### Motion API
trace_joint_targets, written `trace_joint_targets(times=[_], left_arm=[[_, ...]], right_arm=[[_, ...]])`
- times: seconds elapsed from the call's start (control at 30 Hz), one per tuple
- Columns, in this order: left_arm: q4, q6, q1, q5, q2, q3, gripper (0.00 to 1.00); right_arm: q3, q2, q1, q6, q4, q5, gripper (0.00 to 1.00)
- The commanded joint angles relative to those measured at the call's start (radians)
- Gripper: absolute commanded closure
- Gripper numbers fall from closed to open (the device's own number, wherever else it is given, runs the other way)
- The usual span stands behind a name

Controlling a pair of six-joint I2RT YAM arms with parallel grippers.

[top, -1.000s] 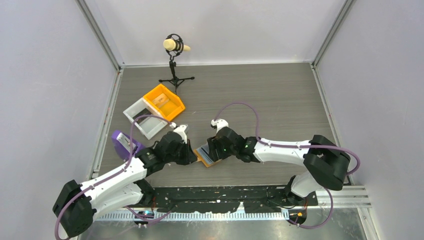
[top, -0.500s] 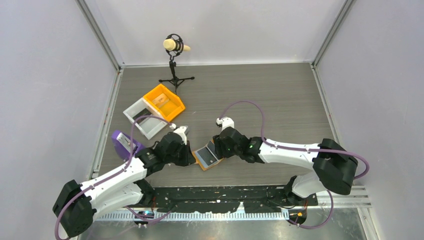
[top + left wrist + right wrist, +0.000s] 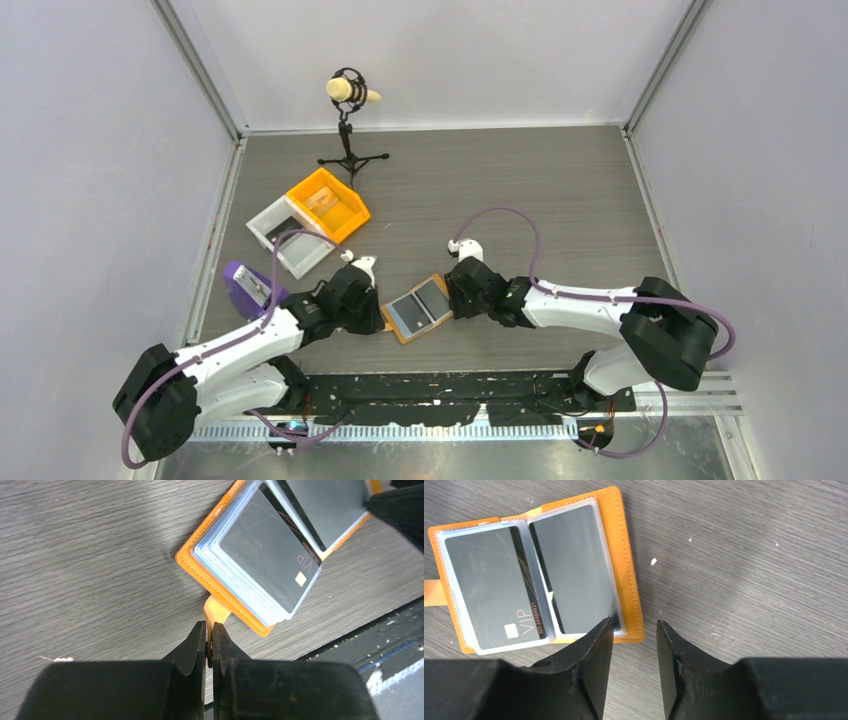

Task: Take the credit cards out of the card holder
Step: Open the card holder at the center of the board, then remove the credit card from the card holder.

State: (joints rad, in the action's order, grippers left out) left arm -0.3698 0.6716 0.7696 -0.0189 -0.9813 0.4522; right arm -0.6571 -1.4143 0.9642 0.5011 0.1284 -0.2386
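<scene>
The card holder [image 3: 420,309] lies spread open on the table, orange rim [image 3: 628,580] around clear pocket panels. Two dark credit cards sit in its pockets: one marked VIP [image 3: 494,600] [image 3: 270,555] and a plain one [image 3: 574,570] [image 3: 325,505]. My left gripper [image 3: 210,630] [image 3: 377,319] is shut on the holder's small orange strap tab [image 3: 216,612] at its left edge. My right gripper [image 3: 634,627] [image 3: 456,296] is part open at the holder's right edge with nothing between its fingers. Its left finger [image 3: 596,650] overlaps the holder's near edge in the right wrist view.
An orange bin [image 3: 328,203] and a white bin [image 3: 288,236] stand at the back left. A purple object [image 3: 245,285] lies beside my left arm. A microphone on a tripod [image 3: 350,110] stands at the far edge. A black rail [image 3: 450,392] runs along the near edge.
My right gripper drew back to the right off the holder and its jaws narrowed. The holder now lies fully open with both cards showing. My left gripper shifted slightly, still pinching the tab.
</scene>
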Motion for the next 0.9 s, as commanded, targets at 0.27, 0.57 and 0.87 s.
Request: trace_joint_targets(times=[0.27,0.57,0.87], left_arm=[[-0.084,0.037,-0.004,0.067,-0.064,0.136,0.84],[-0.137,0.091,-0.004,0.063,-0.027,0.220,0.63],[0.053,0.089,-0.004,-0.051,-0.120,0.219,0.62]], right_arm=[[0.013,-0.003,-0.044,0.003,-0.138,0.138,0.60],[0.007,-0.003,-0.046,-0.001,-0.175,0.191,0.59],[0.006,0.012,-0.054,0.013,-0.155,0.200,0.59]])
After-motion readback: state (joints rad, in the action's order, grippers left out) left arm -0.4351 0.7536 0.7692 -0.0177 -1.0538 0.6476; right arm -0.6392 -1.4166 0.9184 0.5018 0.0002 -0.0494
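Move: The open card holder lies flat between the hands, its middle about 7 cm to the right hand's left, level with it and some 1 cm below. From the left hand the middle is roughly 9 cm to the right, 3 cm farther out and 2 cm lower, with the strap already between the left fingers. From the left hand, the white tray stands some 19 cm left and 19 cm ahead, the purple case about 26 cm left and 8 cm ahead. Letting go of the strap, the left fingers open to about a third after a slight dip, and that hand lifts some 5 cm clear of it, first forward, then left. The right hand's left finger, still at the outer edge of the right-hand card, pushes the holder about 3 cm left, tilting its left side up some 10 degrees and rising 1 cm, its opening nearly unchanged. ##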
